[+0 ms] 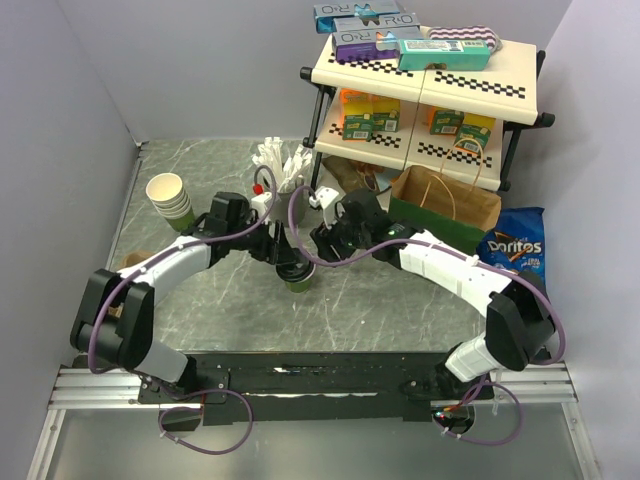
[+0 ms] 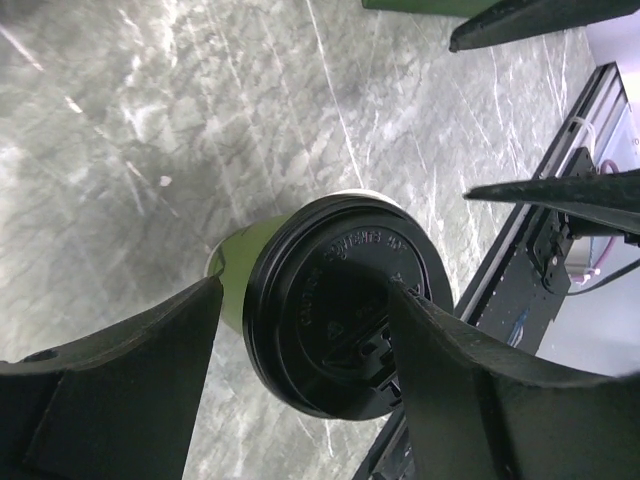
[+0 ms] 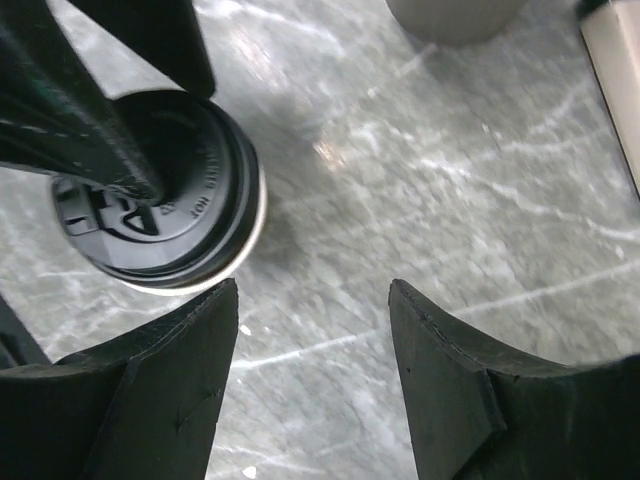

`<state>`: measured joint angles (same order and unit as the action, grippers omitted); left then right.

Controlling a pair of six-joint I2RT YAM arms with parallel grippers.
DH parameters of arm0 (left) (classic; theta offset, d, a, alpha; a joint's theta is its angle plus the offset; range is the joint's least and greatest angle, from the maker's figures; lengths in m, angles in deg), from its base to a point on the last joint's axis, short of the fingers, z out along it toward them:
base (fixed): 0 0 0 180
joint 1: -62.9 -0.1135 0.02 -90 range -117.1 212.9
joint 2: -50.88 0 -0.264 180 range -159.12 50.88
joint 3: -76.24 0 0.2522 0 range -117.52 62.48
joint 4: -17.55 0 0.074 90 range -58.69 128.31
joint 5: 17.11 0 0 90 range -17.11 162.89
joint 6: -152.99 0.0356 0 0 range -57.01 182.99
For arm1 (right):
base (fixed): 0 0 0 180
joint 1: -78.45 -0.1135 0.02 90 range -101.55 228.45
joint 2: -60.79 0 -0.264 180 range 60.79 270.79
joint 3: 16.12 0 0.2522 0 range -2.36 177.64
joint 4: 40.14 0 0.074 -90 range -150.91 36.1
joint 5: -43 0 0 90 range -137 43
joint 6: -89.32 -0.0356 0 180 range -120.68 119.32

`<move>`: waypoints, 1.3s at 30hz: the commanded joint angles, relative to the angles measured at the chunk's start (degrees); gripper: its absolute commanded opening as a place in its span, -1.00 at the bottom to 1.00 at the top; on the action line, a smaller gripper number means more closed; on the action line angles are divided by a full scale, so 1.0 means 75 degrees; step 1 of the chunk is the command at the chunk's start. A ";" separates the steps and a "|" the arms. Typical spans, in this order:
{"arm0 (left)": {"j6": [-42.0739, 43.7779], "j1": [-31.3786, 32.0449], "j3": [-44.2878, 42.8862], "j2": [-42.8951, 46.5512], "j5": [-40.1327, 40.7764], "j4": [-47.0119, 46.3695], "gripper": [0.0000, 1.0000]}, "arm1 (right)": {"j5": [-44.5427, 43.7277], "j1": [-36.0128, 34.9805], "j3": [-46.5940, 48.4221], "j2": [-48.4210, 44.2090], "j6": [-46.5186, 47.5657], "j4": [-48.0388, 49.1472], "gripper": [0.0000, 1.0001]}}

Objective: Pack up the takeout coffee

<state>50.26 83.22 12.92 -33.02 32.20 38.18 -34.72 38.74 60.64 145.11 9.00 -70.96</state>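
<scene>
The takeout coffee (image 1: 297, 277), a green paper cup with a black lid, stands upright on the marble table between the two arms. In the left wrist view its lid (image 2: 335, 325) fills the space between my left gripper's (image 2: 305, 288) open fingers. One finger (image 2: 470, 390) lies across the lid's edge, and a strip of green cup wall shows beside the other finger (image 2: 140, 390). My left gripper (image 1: 283, 258) hovers right over the cup. My right gripper (image 3: 312, 288) is open over bare table, with the coffee (image 3: 170, 200) just left of its left finger. From above, the right gripper (image 1: 322, 243) sits just right of the cup.
A stack of cream paper cups (image 1: 170, 197) stands at the left. A grey holder of white cutlery (image 1: 283, 172) sits behind the grippers. An open brown paper bag (image 1: 445, 205), a Doritos bag (image 1: 515, 245) and a snack shelf (image 1: 430, 80) fill the right back.
</scene>
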 commanded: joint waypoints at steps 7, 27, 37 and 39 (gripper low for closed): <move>0.0279 0.0209 -0.0762 -0.0356 -0.0013 0.0314 0.43 | -0.0207 0.0044 0.0060 0.0465 -0.0071 -0.0327 0.33; 0.0279 0.0596 -0.1091 -0.0755 0.0268 0.0630 0.41 | 0.0789 0.0091 0.0564 0.1227 -0.1008 -0.0690 0.32; 0.0350 0.0643 -0.1314 -0.0966 0.0398 0.0794 0.41 | 0.0953 0.0196 0.0670 0.1414 -0.1266 -0.0620 0.34; 0.0327 0.0643 -0.1337 -0.0966 0.0269 0.0759 0.40 | 0.1187 0.0336 0.0670 0.1450 -0.1547 -0.0632 0.35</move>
<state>51.40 87.37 4.46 -39.40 33.73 43.17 -28.91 39.88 62.37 154.50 1.15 -76.87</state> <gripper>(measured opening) 0.706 0.668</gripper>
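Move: The black lid on the coffee cup lies roughly 4 cm back, 5 cm to the left and 6 cm below the right hand. From the left hand the lid is about 2 cm back, 2 cm right and 3 cm below. The pot of white straws stands some 11 cm ahead and 7 cm left of the right hand, the green paper bag about 24 cm right and 8 cm ahead. Right hand sinks about 6 cm beside the lid, tipping down, fingers open; left slides 2.5 cm right over it. ##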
